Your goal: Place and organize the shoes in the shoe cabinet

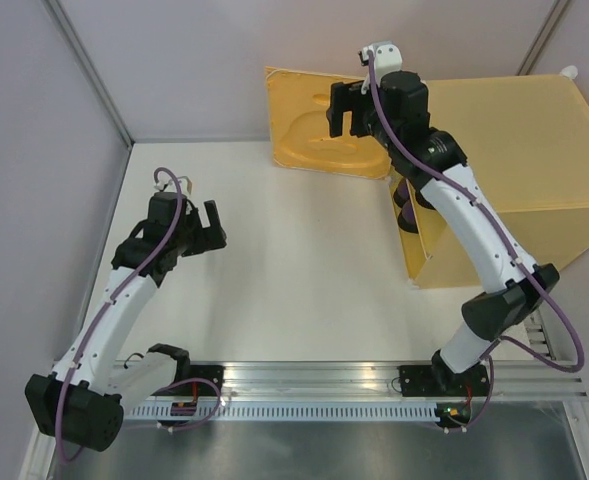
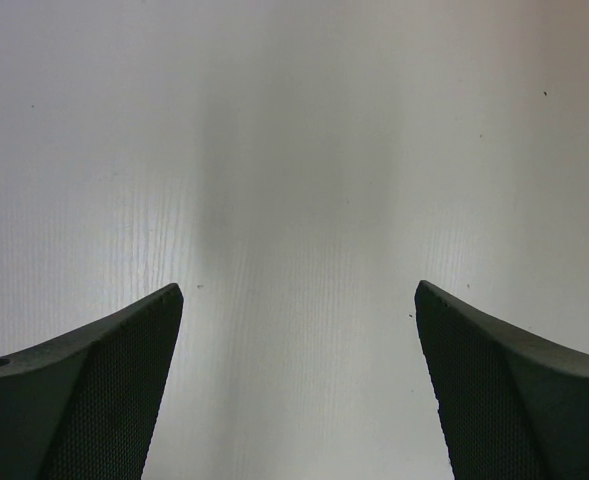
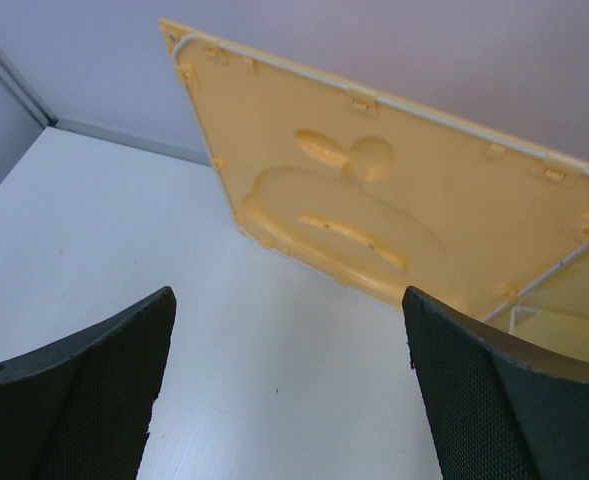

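The shoe cabinet [image 1: 514, 140] is a yellow-orange box at the back right. Its door [image 1: 319, 125] is swung wide open and stands against the back wall, showing its moulded inner face [image 3: 374, 200]. Inside the cabinet's opening, dark shoes show partly behind my right arm. My right gripper [image 1: 346, 122] hovers open just in front of the door with nothing between its fingers [image 3: 289, 292]. My left gripper [image 1: 212, 230] is open over bare table at the left [image 2: 299, 290], far from the cabinet.
Grey walls close in the white table [image 1: 294, 260] at the back and left. A metal rail [image 1: 324, 380] with both arm bases runs along the near edge. A corner of the cabinet's frame [image 3: 574, 290] shows in the right wrist view.
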`<state>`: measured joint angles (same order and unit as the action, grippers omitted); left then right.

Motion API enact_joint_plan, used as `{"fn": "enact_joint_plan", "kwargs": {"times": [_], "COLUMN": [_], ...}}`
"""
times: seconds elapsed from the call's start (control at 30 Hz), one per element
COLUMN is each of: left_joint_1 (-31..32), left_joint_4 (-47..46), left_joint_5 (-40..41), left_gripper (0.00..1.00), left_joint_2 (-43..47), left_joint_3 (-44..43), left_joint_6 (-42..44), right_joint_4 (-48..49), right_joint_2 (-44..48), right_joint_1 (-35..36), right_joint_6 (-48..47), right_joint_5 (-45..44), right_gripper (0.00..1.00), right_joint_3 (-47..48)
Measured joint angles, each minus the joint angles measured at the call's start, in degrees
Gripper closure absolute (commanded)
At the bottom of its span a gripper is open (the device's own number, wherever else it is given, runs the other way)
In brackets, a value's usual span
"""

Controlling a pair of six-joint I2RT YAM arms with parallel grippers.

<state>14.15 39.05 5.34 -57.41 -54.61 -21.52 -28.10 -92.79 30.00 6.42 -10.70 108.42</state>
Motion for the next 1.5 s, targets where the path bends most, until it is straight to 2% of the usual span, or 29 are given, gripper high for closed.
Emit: {"fn": "enact_joint_plan", "kwargs": {"times": [0.17,0.4,0.87,1.17,1.5], "left_joint_1": [0.0,0.0,0.0,0.0,0.0], "left_joint_4": [-0.6,-2.0,-2.7,-2.8,-2.8], "left_joint_5": [0.1,0.1,0.1,0.0,0.1], "left_gripper": [0.0,0.01,0.02,0.02,0.02], "left_joint_2": [-1.9,-2.0,-2.4,-3.0,-3.0], "left_joint_3": [-0.3,3.3,3.7,3.7,3.7], "left_joint_6": [0.5,1.4,2.1,2.4,2.9], "right_joint_4": [0.7,1.7,6.9,8.0,7.9], "right_joint_2": [-7.7,-16.2,-22.5,-28.0,-30.4], "right_joint_1": [-4.5,-8.6,-11.2,-11.3,-11.5], "right_joint_6": [-2.0,-7.4,-19.6,-22.7,-24.6], "right_joint_5": [5.5,12.0,21.6,23.6,25.9], "right_gripper": [0.02,0.02,0.02,0.02,0.02], "right_joint_3": [8.8,16.0,20.8,25.7,26.0]}}
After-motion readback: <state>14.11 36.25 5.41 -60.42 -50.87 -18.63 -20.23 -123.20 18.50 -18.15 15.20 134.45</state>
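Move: The open cabinet door stands upright in front of the right hand; its middle is about 7 cm ahead, 3 cm left and 24 cm below, with its top edge some 8 cm under hand height. The cabinet's middle lies about 9 cm back and 25 cm to the right, the purple shoes inside it some 6 cm back, 20 cm right and 35 cm lower. From the left hand, the door is roughly 22 cm ahead, 28 cm right and 2 cm below. The open door is what the right hand reaches across: empty and wide open, it goes forward about 15 cm over the door's top edge towards its far side, ending roughly 4 cm lower. On the way its wrist swings some 20 degrees counter-clockwise, tips up and rolls its left side down. The left hand, also open and empty, sinks about 3 cm over bare table. ##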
